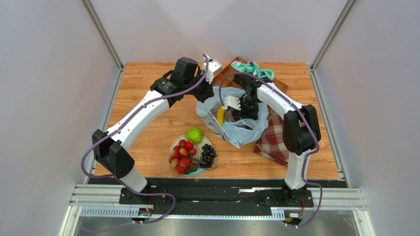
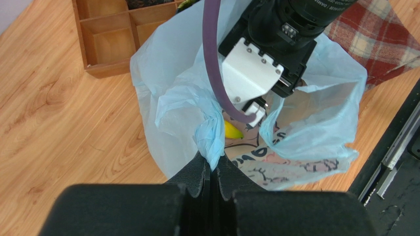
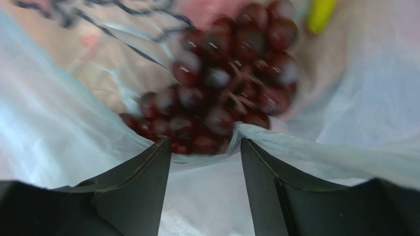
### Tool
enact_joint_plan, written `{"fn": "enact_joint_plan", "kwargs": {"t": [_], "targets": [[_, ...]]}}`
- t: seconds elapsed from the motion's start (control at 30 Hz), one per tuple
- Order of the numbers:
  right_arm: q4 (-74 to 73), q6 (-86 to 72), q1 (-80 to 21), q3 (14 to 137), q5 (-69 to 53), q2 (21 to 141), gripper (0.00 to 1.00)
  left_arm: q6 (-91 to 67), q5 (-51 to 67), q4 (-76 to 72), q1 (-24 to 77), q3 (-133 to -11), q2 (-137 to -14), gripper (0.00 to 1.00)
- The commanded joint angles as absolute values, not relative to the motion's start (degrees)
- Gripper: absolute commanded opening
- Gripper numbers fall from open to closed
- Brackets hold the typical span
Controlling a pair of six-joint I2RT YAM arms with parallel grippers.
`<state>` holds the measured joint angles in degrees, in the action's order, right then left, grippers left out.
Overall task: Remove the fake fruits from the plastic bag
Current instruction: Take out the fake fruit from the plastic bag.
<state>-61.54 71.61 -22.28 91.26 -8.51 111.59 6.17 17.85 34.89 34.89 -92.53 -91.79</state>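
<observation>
The pale-blue plastic bag point(image 1: 236, 129) lies mid-table with its mouth held up. My left gripper point(image 2: 213, 166) is shut on a bunched bit of the bag's rim point(image 2: 211, 140). Inside the bag, my right gripper point(image 3: 204, 147) is open, with a fold of bag film across its tips. A dark red grape bunch point(image 3: 227, 83) lies just beyond them, untouched. A yellow banana point(image 2: 232, 131) also lies in the bag point(image 3: 320, 14). On a plate point(image 1: 173, 145) near the front sit a red fruit cluster point(image 1: 183, 155), a green apple point(image 1: 194, 134) and dark grapes point(image 1: 208, 155).
A wooden compartment tray point(image 1: 231, 66) holding teal-white socks point(image 1: 252, 69) stands at the back, just behind the bag. A red plaid cloth point(image 1: 273, 140) lies to the bag's right, partly under it. My right arm point(image 1: 296, 123) arches over the cloth.
</observation>
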Motion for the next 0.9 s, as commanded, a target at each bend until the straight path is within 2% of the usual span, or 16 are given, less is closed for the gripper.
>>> {"fn": "enact_joint_plan", "kwargs": {"t": [0.0, 0.13, 0.33, 0.43, 0.5, 0.63, 0.77, 0.87], "targets": [[-57.3, 69.3, -20.4, 93.4, -2.0, 110.8, 0.61, 6.4, 18.7, 32.7, 35.2, -95.9, -92.2, 0.00], [-58.6, 70.0, -19.3, 90.8, -1.0, 104.3, 0.62, 5.3, 19.6, 32.1, 35.2, -97.3, -92.6, 0.00], [-65.2, 72.1, -19.7, 89.8, -15.5, 91.8, 0.61, 2.9, 21.2, 31.3, 35.2, -99.1, -92.9, 0.00], [-66.4, 72.9, -21.0, 89.5, -19.7, 90.3, 0.57, 2.1, 21.4, 30.8, 35.1, -99.1, -93.3, 0.00], [-67.1, 73.9, -21.9, 89.6, -20.6, 91.1, 0.54, 1.9, 21.6, 30.7, 35.2, -98.9, -93.7, 0.00], [-70.4, 76.4, -22.9, 93.9, -22.8, 95.5, 0.43, 2.1, 21.4, 30.7, 35.2, -98.7, -93.7, 0.00], [-72.7, 76.4, -26.2, 101.6, -25.4, 99.9, 0.40, 2.5, 20.4, 31.0, 35.1, -98.4, -93.3, 0.00], [-72.3, 78.6, -28.4, 101.5, -24.4, 102.6, 0.38, 2.6, 20.0, 31.0, 35.2, -97.7, -92.9, 0.00]]}}
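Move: The red grapes lie in the bag some 4 cm below the right hand and 4 cm to its left, about level front to back. The banana is roughly 12 cm to that hand's left, level front to back and 5 cm lower. The plaid cloth lies some 12 cm right and 12 cm back, 7 cm lower. From the left hand, the red grapes are about 12 cm right, 9 cm back and 23 cm down. The right hand rises some 12 cm off the red grapes, then swings left, fingers narrowing, left hand pinching bag. ##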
